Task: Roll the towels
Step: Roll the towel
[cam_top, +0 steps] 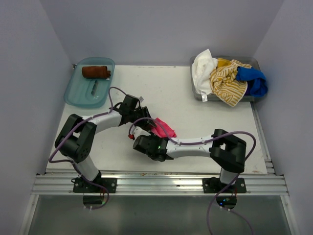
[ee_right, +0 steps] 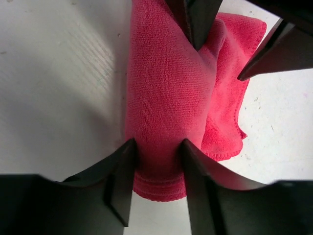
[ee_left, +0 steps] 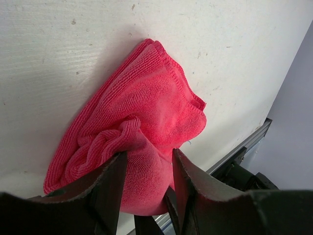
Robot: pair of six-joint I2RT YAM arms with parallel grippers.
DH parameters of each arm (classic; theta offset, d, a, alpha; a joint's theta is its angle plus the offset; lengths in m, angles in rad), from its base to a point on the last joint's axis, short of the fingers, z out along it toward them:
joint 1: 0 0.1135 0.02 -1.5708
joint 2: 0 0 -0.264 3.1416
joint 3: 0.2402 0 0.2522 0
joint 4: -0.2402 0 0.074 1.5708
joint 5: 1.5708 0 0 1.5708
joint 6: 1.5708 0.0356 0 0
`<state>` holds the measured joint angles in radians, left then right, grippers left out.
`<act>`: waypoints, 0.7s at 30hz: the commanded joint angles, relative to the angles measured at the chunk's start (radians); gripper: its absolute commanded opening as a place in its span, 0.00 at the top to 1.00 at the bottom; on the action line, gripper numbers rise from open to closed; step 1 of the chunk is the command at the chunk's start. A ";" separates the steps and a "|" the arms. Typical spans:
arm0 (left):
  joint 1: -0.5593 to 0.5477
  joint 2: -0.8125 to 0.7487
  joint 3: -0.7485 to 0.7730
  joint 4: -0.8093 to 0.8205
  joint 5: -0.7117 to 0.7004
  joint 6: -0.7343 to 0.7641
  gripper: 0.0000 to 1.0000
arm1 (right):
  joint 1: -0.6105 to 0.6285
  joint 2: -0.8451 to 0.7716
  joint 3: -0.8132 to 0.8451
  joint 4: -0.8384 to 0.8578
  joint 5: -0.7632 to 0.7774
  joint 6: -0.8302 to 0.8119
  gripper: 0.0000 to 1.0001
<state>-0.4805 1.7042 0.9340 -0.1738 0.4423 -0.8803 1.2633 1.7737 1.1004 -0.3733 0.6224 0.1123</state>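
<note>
A hot pink towel (cam_top: 164,128) lies partly rolled near the middle front of the white table. My left gripper (ee_left: 146,164) is just letting go of one end of its rolled part (ee_left: 142,176), with the loose flap (ee_left: 161,98) spread on the table beyond. My right gripper (ee_right: 157,152) is closing on the other end of the roll (ee_right: 161,112). In the top view both grippers, left (cam_top: 138,116) and right (cam_top: 146,142), meet at the towel. A rolled rust-brown towel (cam_top: 96,72) lies in the teal tray (cam_top: 78,95). White (cam_top: 203,68), striped (cam_top: 227,81) and blue (cam_top: 252,78) towels are heaped at the back right.
The towel heap sits in a grey bin (cam_top: 195,90) at the back right corner. The teal tray also holds a small grey tool (cam_top: 94,88). An aluminium rail (cam_top: 156,183) runs along the table's front edge. Purple walls close in on the sides and back.
</note>
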 commanded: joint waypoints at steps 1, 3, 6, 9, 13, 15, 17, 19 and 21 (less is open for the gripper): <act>-0.004 0.055 -0.006 -0.098 -0.096 0.018 0.52 | 0.005 0.035 -0.010 0.094 0.075 0.006 0.59; -0.004 0.045 -0.009 -0.101 -0.091 0.017 0.52 | 0.004 0.033 -0.028 0.109 0.071 0.019 0.64; -0.006 0.017 -0.006 -0.113 -0.080 0.021 0.49 | -0.014 0.003 -0.043 0.131 0.005 0.046 0.72; 0.005 -0.024 0.025 -0.160 -0.076 0.050 0.40 | -0.068 -0.058 -0.071 0.158 -0.146 0.075 0.80; 0.040 -0.110 0.061 -0.240 -0.073 0.095 0.28 | -0.169 -0.132 -0.120 0.218 -0.378 0.131 0.94; 0.059 -0.162 0.074 -0.279 -0.057 0.107 0.23 | -0.226 -0.152 -0.146 0.237 -0.490 0.165 0.95; 0.083 -0.211 0.075 -0.311 -0.057 0.118 0.20 | -0.255 -0.163 -0.158 0.257 -0.591 0.184 0.96; 0.098 -0.236 0.074 -0.323 -0.057 0.125 0.16 | -0.284 -0.158 -0.162 0.266 -0.647 0.202 0.96; 0.102 -0.258 0.068 -0.337 -0.059 0.132 0.13 | -0.307 -0.145 -0.166 0.277 -0.734 0.223 0.97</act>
<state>-0.3916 1.5078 0.9783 -0.4210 0.3923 -0.7940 0.9844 1.6249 0.9581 -0.1204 0.0772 0.2638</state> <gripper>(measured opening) 0.855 0.144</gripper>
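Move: The pink towel, rolled for most of its length, has its middle about 5 cm ahead of the right hand, neither left nor right, and 1 cm below it; the right fingers loosely straddle its back end. The left gripper's fingers stand at that towel some 7 cm ahead and 4 cm left of the right hand. For the left hand the towel's middle is roughly 4 cm to the right, 1 cm back and 2 cm down; the teal bin lies about 20 cm ahead and 29 cm left. The right fingers, already astride the back end of the roll, sink about 1 cm and close until they pinch it, then ease some 2 cm forward and 2 cm back up, with a little drift left, while the wrist rolls its left side up by about 30 degrees and the fingers swing to point more leftward. The left hand first stays at the crease between the roll and its loose tail, then opens wide, comes free and pulls away from the towel, up and to the left by about 5 cm each way. ##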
